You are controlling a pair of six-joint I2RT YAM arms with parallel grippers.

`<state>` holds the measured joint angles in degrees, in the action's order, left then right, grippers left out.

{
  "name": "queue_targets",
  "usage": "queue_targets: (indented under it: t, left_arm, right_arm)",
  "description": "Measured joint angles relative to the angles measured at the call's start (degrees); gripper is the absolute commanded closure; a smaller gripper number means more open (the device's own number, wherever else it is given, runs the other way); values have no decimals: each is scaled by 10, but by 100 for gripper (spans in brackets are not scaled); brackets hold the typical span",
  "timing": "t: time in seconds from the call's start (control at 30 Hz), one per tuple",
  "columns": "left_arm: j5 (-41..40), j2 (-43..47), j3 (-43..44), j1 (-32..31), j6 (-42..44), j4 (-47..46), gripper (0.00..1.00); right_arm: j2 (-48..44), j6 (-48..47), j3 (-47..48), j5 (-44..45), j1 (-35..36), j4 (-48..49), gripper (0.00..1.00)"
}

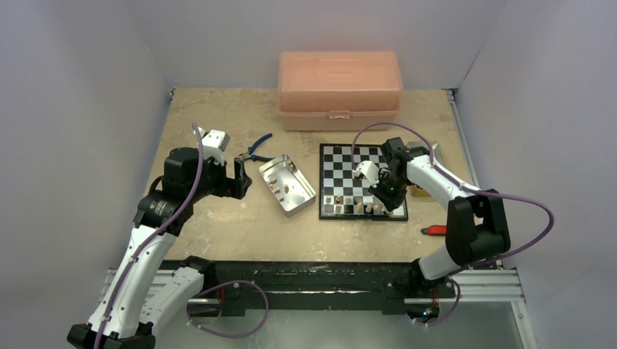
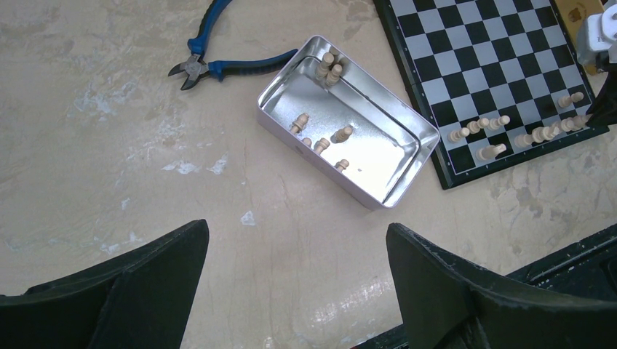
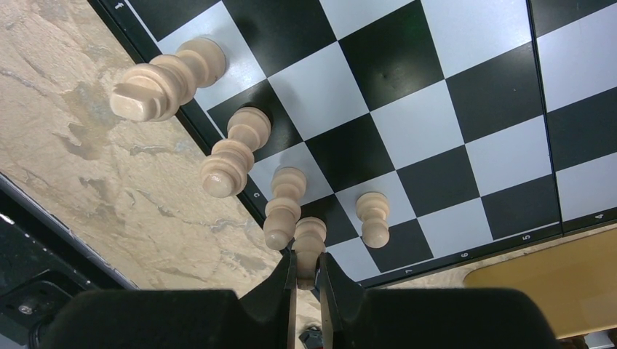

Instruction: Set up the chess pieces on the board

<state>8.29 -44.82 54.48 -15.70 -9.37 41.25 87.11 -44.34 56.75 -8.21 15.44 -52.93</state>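
The board [image 1: 349, 161] lies at centre right, and several light tan chess pieces [image 1: 349, 201] stand along its near rows. My right gripper [image 1: 383, 195] is down at the board's near right corner. In the right wrist view its jaws [image 3: 308, 265] are shut on one tan piece [image 3: 308, 238] that stands upright on an edge square, next to three more in a row [image 3: 233, 156]. My left gripper [image 1: 240, 178] hovers open and empty [image 2: 298, 233] over bare table beside the open metal tin [image 2: 378, 156]. Several tan pieces [image 2: 321, 144] lie inside the tin.
A large pink plastic box [image 1: 339, 89] stands behind the board. Blue-handled cutters [image 1: 258, 147] lie by the tin's far side. A small red object [image 1: 434, 230] lies near the right arm's base. A yellowish flat thing [image 3: 546, 291] sits just off the board's right edge.
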Motion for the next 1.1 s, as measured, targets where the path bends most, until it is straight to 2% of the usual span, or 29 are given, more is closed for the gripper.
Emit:
queue_targets:
  t: [0.3, 0.83, 1.1]
  left_arm:
    - [0, 0, 0, 0, 0, 0, 8]
    - [0, 0, 0, 0, 0, 0, 8]
    - [0, 0, 0, 0, 0, 0, 8]
  right_arm:
    - [0, 5, 0, 2, 0, 1, 86]
    - [-3, 9, -1, 2, 0, 13, 61]
    - [-49, 9, -2, 2, 0, 9, 55]
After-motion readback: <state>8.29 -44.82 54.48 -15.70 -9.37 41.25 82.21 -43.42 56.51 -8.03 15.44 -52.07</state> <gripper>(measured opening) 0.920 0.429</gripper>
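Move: The right fingers are still round the upper part of a white piece already standing on the board's near row, one square in from the right corner, its middle about 1 cm below the hand point. The next white piece stands roughly 3 cm to the left of it, level in the row; a pawn stands some 3 cm farther out from it, straight ahead. From the left hand the held piece lies about 42 cm to the right, roughly level ahead, and 20 cm lower. The right fingers open, letting go of the white piece, then the hand rises about 2 cm above it. ##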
